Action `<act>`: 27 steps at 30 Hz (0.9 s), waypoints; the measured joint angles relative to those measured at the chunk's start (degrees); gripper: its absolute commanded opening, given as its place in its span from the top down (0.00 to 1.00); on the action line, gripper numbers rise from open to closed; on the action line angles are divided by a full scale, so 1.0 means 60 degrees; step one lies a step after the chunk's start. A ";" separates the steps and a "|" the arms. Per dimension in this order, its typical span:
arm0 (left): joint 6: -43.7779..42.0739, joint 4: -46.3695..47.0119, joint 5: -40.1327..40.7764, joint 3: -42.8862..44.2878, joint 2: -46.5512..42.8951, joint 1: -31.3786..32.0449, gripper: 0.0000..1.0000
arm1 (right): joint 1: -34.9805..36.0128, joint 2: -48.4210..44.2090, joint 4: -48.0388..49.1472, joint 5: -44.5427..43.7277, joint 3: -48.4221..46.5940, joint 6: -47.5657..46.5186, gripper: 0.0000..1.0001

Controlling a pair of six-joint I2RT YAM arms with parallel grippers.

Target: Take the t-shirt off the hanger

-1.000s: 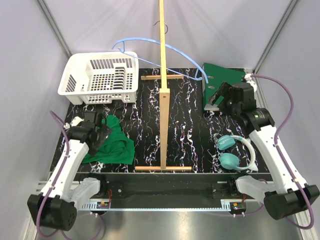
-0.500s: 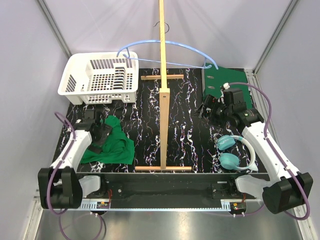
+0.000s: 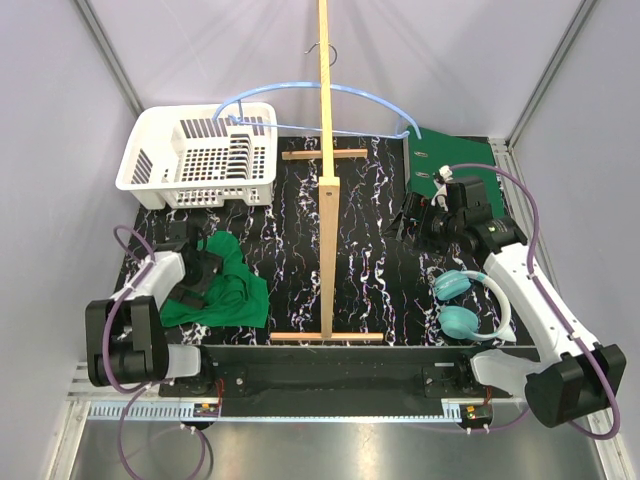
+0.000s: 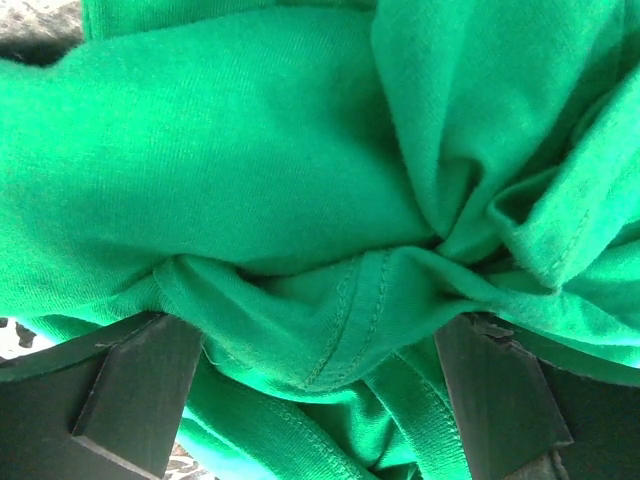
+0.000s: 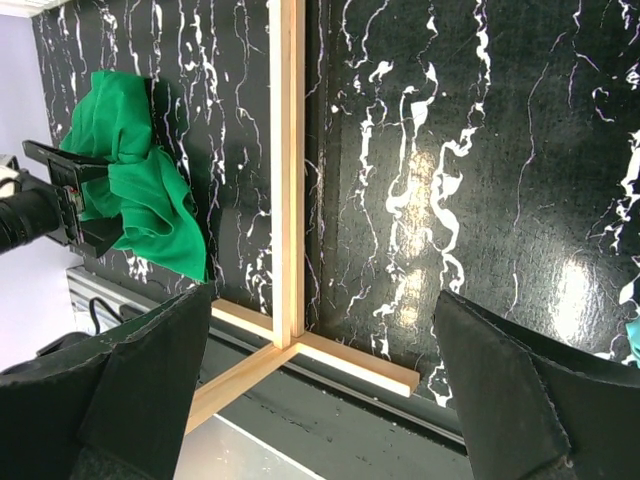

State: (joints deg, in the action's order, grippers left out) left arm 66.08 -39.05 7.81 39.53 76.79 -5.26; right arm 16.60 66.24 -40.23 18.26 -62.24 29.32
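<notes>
The green t-shirt (image 3: 238, 296) lies crumpled on the table at the near left, off the hanger. The light blue hanger (image 3: 370, 93) hangs bare by its silver hook (image 3: 320, 47) from the top of the wooden stand. My left gripper (image 3: 200, 270) is down on the shirt. In the left wrist view its jaws (image 4: 315, 400) stand wide apart with bunched shirt fabric (image 4: 250, 150) between them. My right gripper (image 3: 415, 215) is open and empty above the table at the right. In the right wrist view (image 5: 320, 400) it frames the stand's base, and the shirt (image 5: 130, 170) shows far off.
The tall wooden stand (image 3: 326, 200) rises mid-table with its foot bars (image 5: 290, 170) on the black marbled top. A white dish rack (image 3: 200, 155) sits at the back left, a green board (image 3: 455, 160) at the back right, and teal headphones (image 3: 465, 300) at the near right.
My right gripper has come away from the green board toward the middle and now points down at a slant. The hanger has swung on its hook. My left arm folded back; its gripper has come down onto the shirt.
</notes>
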 measured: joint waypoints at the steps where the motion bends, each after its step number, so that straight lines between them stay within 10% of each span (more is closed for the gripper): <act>1: 0.0029 0.0055 -0.0022 -0.0087 -0.0102 -0.0040 0.13 | 0.0004 -0.0022 0.0004 0.0004 0.0000 0.0000 0.00; 12: 0.0204 0.1585 -0.0546 -0.1479 -0.1472 -0.0794 1.00 | 0.0004 -0.0568 0.0015 0.0080 0.0000 0.0004 0.00; 27: -0.1104 0.1847 -0.1971 -0.2521 -0.5322 -0.1202 1.00 | 0.0004 -0.0783 0.0018 0.0146 0.0000 0.0007 0.00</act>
State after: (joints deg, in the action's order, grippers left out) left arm 59.46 -27.97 -4.01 24.40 44.86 -12.47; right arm 16.62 61.54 -40.12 19.14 -62.24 29.36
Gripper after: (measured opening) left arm 0.082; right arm 0.994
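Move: The left hand is down at the table with its open fingers already straddling a fold of the T-shirt; the shirt's middle lies about 3 cm to its right, 1 cm nearer the base and 1 cm lower. The white basket stands some 30 cm straight ahead, its middle about 4 cm higher, and the rack's near foot is roughly 29 cm to the right, 13 cm back and 1 cm lower. From the right hand, the T-shirt is about 44 cm left, 5 cm back and 20 cm below. The left hand stays low over the T-shirt while its fingers shut from wide open, pinching the fold between their tips, then lifts faster and faster, ending about 5 cm up as the wrist tilts so that the fingers swing forward by nearly 30 degrees. Away from the shirt, the empty right hand rises slowly by 2 to 3 cm with its fingers still wide open. ##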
